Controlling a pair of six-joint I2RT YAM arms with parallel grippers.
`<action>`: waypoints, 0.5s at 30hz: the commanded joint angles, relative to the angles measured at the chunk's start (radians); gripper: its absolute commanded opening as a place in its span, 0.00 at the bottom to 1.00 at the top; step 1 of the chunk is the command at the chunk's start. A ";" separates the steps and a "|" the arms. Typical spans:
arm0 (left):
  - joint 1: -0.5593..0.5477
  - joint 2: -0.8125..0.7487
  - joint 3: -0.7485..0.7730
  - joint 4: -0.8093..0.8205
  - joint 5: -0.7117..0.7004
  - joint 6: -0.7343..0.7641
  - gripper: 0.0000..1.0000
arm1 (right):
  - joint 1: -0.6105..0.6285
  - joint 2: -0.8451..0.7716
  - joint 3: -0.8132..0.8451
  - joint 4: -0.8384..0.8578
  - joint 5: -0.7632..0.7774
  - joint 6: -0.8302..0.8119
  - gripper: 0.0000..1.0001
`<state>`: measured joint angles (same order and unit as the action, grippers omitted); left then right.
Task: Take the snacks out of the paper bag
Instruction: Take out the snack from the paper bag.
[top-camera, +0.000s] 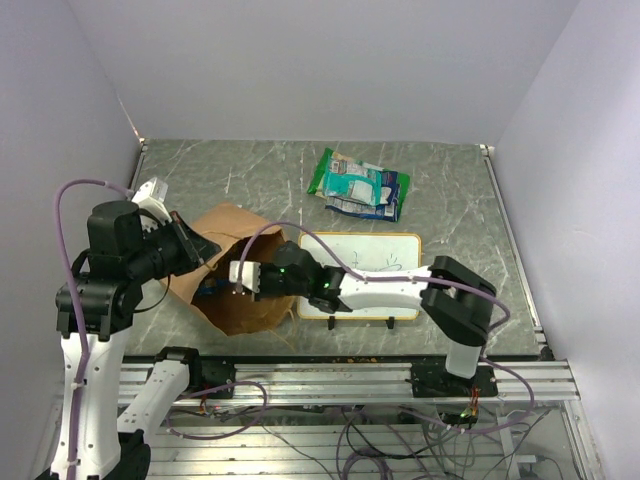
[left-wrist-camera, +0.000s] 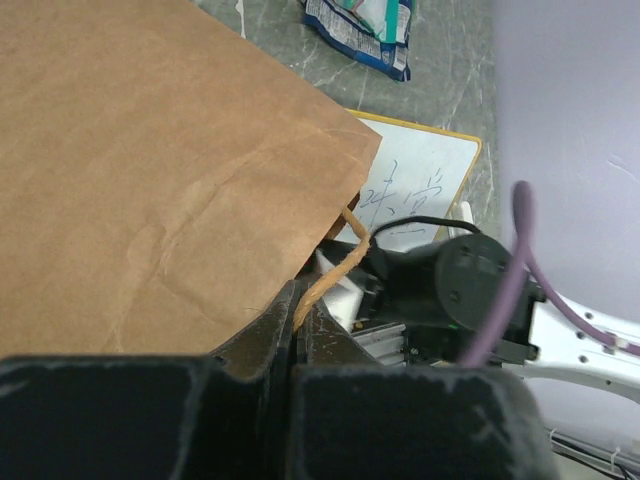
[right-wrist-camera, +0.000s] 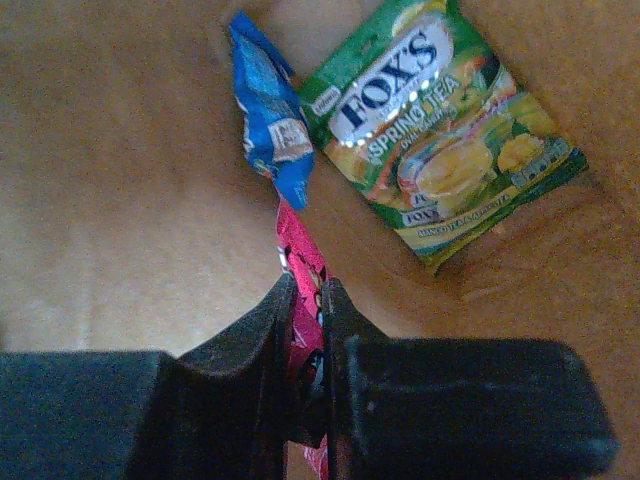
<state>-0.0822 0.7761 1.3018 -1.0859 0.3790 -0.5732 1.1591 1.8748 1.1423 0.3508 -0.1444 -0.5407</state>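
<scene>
The brown paper bag (top-camera: 250, 308) lies on the table with its mouth held up. My left gripper (left-wrist-camera: 297, 305) is shut on its twisted string handle (left-wrist-camera: 338, 270) and shows in the top view too (top-camera: 208, 250). My right arm (top-camera: 300, 280) reaches into the bag's mouth, so its fingers are hidden from above. Inside the bag, my right gripper (right-wrist-camera: 308, 290) is shut on a red snack packet (right-wrist-camera: 300, 250). Beyond it lie a green FOX'S packet (right-wrist-camera: 440, 130) and a blue packet (right-wrist-camera: 272, 120). Several more snacks (top-camera: 360, 185) lie outside on the far table.
A framed whiteboard (top-camera: 375, 258) lies flat under my right arm, right of the bag. The marble table (top-camera: 230, 175) is walled at the left, back and right. Cables hang by the arm bases at the near edge.
</scene>
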 joint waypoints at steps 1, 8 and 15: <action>0.009 0.001 -0.006 0.065 -0.024 -0.015 0.07 | -0.001 -0.120 -0.048 0.031 -0.137 0.137 0.00; 0.009 0.010 -0.017 0.093 -0.034 -0.022 0.07 | -0.009 -0.334 -0.193 0.108 -0.153 0.419 0.00; 0.009 0.030 -0.023 0.097 -0.038 -0.014 0.07 | -0.019 -0.486 -0.085 -0.127 0.023 0.563 0.00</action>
<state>-0.0822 0.7929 1.2854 -1.0210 0.3611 -0.5884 1.1461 1.4590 0.9588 0.3511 -0.2329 -0.1028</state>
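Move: The right hand, holding the pink snack inside the paper bag, has the pile of snacks it is due for about 27 cm ahead, 32 cm to its right and 11 cm lower. The whiteboard is some 29 cm to its right and 4 cm ahead; inside the bag, the blue snack lies about 7 cm left, level with it, and the Fox's pack 8 cm left and 7 cm ahead, both roughly 6 cm lower. From the left hand, the pile is about 30 cm ahead, 28 cm right and 31 cm below. Keeping its pinch on the pink snack, the right hand draws it up about 11 cm away from the blue snack and Fox's pack, towards the bag's mouth, while coming back and to its right some 5 cm each and swinging its downward-slanting fingertips up by roughly 20 degrees to nearly level. The left hand keeps the twisted paper handle pinched shut and holds the bag open, easing only a centimetre or so forward. ##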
